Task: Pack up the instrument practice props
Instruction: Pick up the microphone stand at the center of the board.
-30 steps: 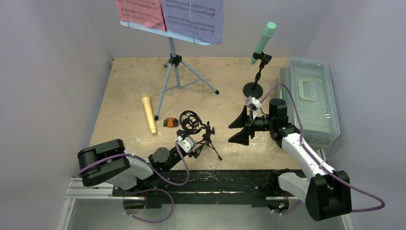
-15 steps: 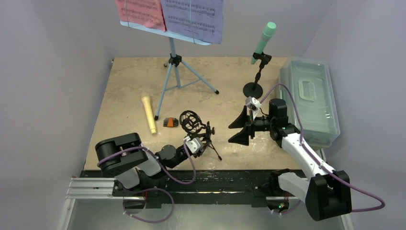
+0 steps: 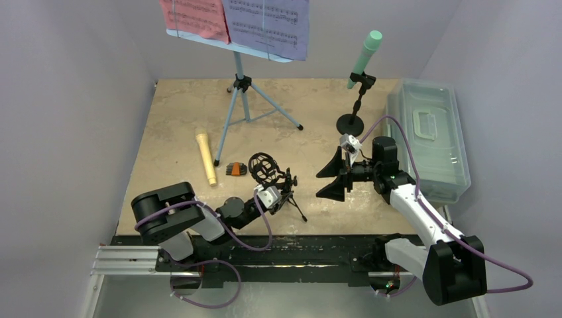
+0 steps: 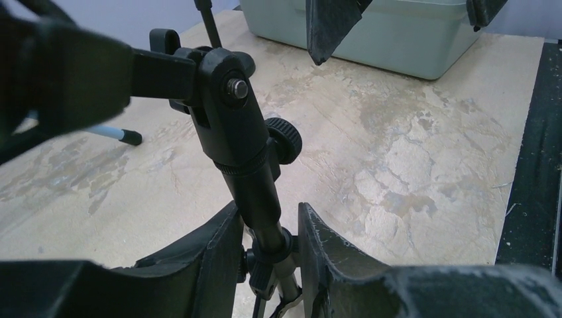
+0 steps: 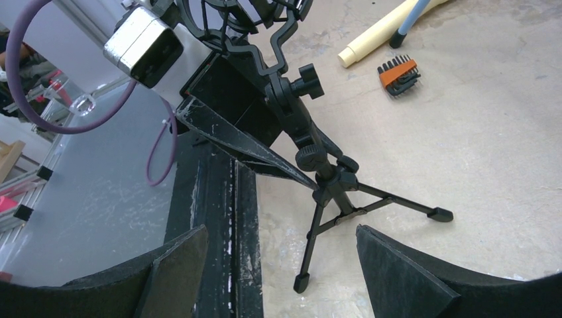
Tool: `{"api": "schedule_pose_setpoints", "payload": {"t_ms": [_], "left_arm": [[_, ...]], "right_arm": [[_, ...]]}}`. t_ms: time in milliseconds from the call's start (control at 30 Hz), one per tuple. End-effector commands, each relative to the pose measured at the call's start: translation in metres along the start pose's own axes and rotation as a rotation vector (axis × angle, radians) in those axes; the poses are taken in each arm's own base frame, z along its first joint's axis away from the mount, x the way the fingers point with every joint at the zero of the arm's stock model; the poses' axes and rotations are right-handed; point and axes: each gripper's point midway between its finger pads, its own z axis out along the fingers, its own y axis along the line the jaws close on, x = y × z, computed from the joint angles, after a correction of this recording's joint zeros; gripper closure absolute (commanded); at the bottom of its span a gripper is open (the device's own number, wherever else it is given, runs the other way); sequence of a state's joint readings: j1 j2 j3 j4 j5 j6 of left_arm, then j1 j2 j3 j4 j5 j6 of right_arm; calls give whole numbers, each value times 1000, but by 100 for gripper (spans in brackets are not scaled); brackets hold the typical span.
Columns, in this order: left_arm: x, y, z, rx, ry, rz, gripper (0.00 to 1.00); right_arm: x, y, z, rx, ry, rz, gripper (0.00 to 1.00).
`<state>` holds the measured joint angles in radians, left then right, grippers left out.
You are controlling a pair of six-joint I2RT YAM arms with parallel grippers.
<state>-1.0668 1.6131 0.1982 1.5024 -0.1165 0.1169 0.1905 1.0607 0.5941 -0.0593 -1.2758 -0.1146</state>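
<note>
A small black microphone tripod [image 3: 286, 189] with a round shock mount [image 3: 263, 167] stands near the table's front edge. My left gripper [image 3: 281, 199] reaches in low from the left, and its jaws close on the tripod's stem [image 4: 255, 185] just above the leg hub. My right gripper [image 3: 333, 175] hangs open to the tripod's right, holding nothing. Its own view shows the tripod [image 5: 331, 182] ahead of the fingers. The yellow microphone [image 3: 207, 159] lies flat. The mint-green microphone [image 3: 366, 56] sits in a round-base stand. The light-blue tripod [image 3: 240, 99] carries a pink page [image 3: 194, 16] and a purple page [image 3: 268, 23].
A translucent grey tub [image 3: 427, 136] with its lid on stands along the right side. A small orange and black comb-like piece [image 3: 236, 169] lies between the yellow microphone and the shock mount. A black rail [image 3: 298, 245] runs along the near edge.
My left arm has swung right and pushed forward to the small tripod, and its jaws have narrowed onto the stem. The right arm has not moved.
</note>
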Motion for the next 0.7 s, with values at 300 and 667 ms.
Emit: {"api": "schedule_pose_setpoints", "payload": {"t_ms": [300,667], "left_arm": [[-88,9,5,-17,-302,-59,100],[-98,28,-11,-108,-257,-122,100]], "right_arm": [[-13,5,1,-32,-6,-45,14],[-13,4,0,-30,-3,-49,14]]}}
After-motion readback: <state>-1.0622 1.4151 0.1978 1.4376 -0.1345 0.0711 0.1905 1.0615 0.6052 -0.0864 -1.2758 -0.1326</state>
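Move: The microphone stand's upright is already between the left hand's half-open fingers, practically at the hand point, with the round shock mount some 6 cm to the left, 4 cm ahead and 8 cm higher. The orange clip lies about 16 cm to the left hand's left, 10 cm farther out and 10 cm below. From the idle right hand the upright is roughly 9 cm to the left, 1 cm back and 6 cm lower. The microphone stand's upright is pinched between the left fingertips, just under the knobbed joint, the fingers shutting on it while the hand creeps up only a centimetre. Then the left hand speeds straight up with it, about 5 cm in all, the fingers keeping their grip and their tips tilting upward some 10 degrees. ##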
